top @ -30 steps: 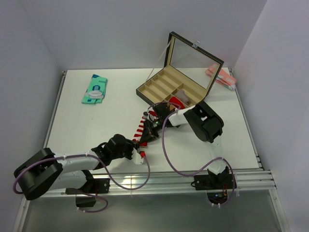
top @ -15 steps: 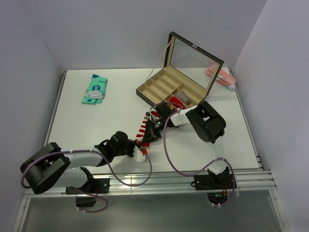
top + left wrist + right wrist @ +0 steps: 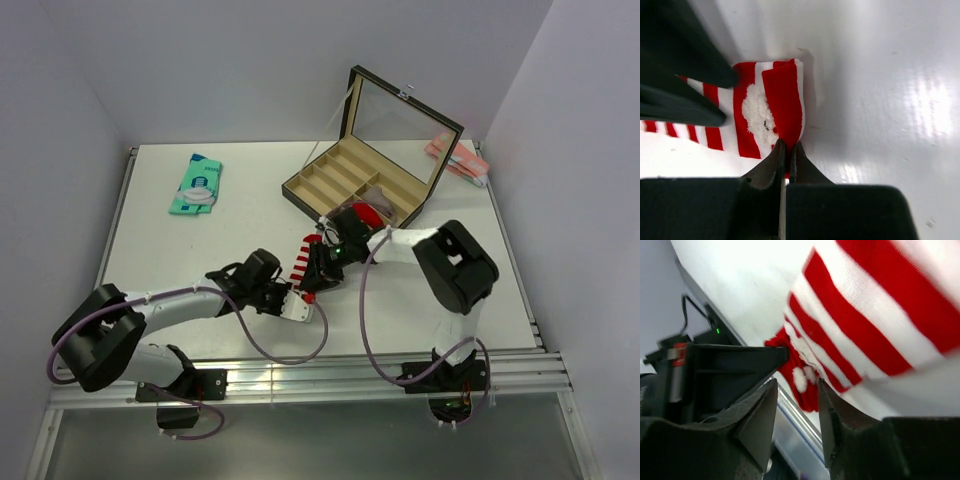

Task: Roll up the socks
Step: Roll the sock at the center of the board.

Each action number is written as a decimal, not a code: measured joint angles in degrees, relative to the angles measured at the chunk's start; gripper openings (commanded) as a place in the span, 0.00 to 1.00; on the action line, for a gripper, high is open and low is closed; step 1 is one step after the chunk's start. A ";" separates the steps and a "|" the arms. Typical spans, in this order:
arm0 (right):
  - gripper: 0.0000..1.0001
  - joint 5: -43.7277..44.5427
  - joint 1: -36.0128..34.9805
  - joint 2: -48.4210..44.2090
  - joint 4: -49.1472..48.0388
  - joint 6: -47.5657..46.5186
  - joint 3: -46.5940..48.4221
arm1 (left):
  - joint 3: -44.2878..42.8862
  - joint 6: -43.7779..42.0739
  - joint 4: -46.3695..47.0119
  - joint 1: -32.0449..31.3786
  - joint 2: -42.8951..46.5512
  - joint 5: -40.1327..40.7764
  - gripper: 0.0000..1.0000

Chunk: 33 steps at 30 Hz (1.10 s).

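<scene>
A red-and-white striped sock point(image 3: 303, 260) with a Santa face lies flat on the white table point(image 3: 180, 250), near the middle. My left gripper point(image 3: 291, 298) is shut on its near end. In the left wrist view the closed left gripper point(image 3: 787, 148) pinches the red edge of the sock point(image 3: 771, 107), beside the fluffy white beard. My right gripper point(image 3: 319, 268) hovers over the sock from the right. In the right wrist view the right gripper point(image 3: 796, 385) is open, and the sock point(image 3: 865, 305) has its Santa end held by the left gripper.
An open compartment box point(image 3: 345, 185) with its lid raised stands behind the sock. A plain red roll point(image 3: 366, 216) sits at the box's front edge. A teal packet point(image 3: 197, 183) lies at the back left, and a pink item point(image 3: 455, 158) at the back right.
My left gripper has shut on the sock's near end. My right gripper has opened, and the right arm's elbow has swung right.
</scene>
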<state>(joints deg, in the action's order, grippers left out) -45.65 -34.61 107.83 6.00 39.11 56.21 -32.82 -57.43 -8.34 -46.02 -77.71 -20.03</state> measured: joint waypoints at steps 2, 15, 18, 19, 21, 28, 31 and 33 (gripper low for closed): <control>0.46 4.00 0.15 -4.57 -0.42 0.46 -1.95 | -2.45 0.57 -4.46 0.55 -1.03 -1.51 0.00; 0.47 32.37 0.28 -41.99 -7.98 4.92 -25.33 | -21.03 -0.70 -33.83 11.82 -13.97 -14.23 0.00; 0.47 37.88 -1.01 -48.83 -9.84 4.70 -30.49 | -26.47 -2.32 -40.96 13.88 -19.28 -17.25 0.00; 0.47 40.96 -2.82 -50.93 -10.03 4.17 -31.78 | -28.39 -2.93 -43.36 14.34 -21.42 -17.99 0.00; 0.47 46.16 -7.32 -53.11 -10.16 2.78 -32.61 | -32.22 -3.78 -47.69 14.80 -25.86 -19.32 0.00; 0.47 62.77 -28.28 -52.37 -13.79 -5.68 -32.59 | -43.45 -4.92 -61.77 14.93 -39.58 -21.84 0.00; 0.48 67.04 -33.40 -48.46 -15.41 -9.07 -32.30 | -46.49 -4.35 -65.13 14.93 -42.66 -22.16 0.00; 0.48 69.24 -35.80 -44.87 -15.39 -11.17 -31.06 | -48.15 -3.43 -66.60 14.93 -44.09 -22.08 0.00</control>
<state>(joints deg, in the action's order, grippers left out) 23.59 -70.41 62.96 -9.39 27.94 25.15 -80.97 -60.86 -74.94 -31.09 -121.80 -42.11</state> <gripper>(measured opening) 0.476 0.035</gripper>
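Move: The striped sock's folded toe edge lies about 1 cm back and 1 cm left of the right hand, some 2 cm below it; from the left hand, already pinching its left corner, the fold's middle is about 3 cm right and 1 cm below. From the right hand, the middle of the sock's striped leg is roughly 6 cm ahead, and the open box's middle some 21 cm ahead and 10 cm right. Keep the left fingers shut on the fold's corner, draw it about 3 cm left and slightly back, and swing the wrist some 60 degrees until the fingers slant back towards the base. Meanwhile lift the open right gripper up and to the right, clear of the fold, then loop it back and left, finally sinking a little, turning it likewise, to wait open off the fold's near right side. ##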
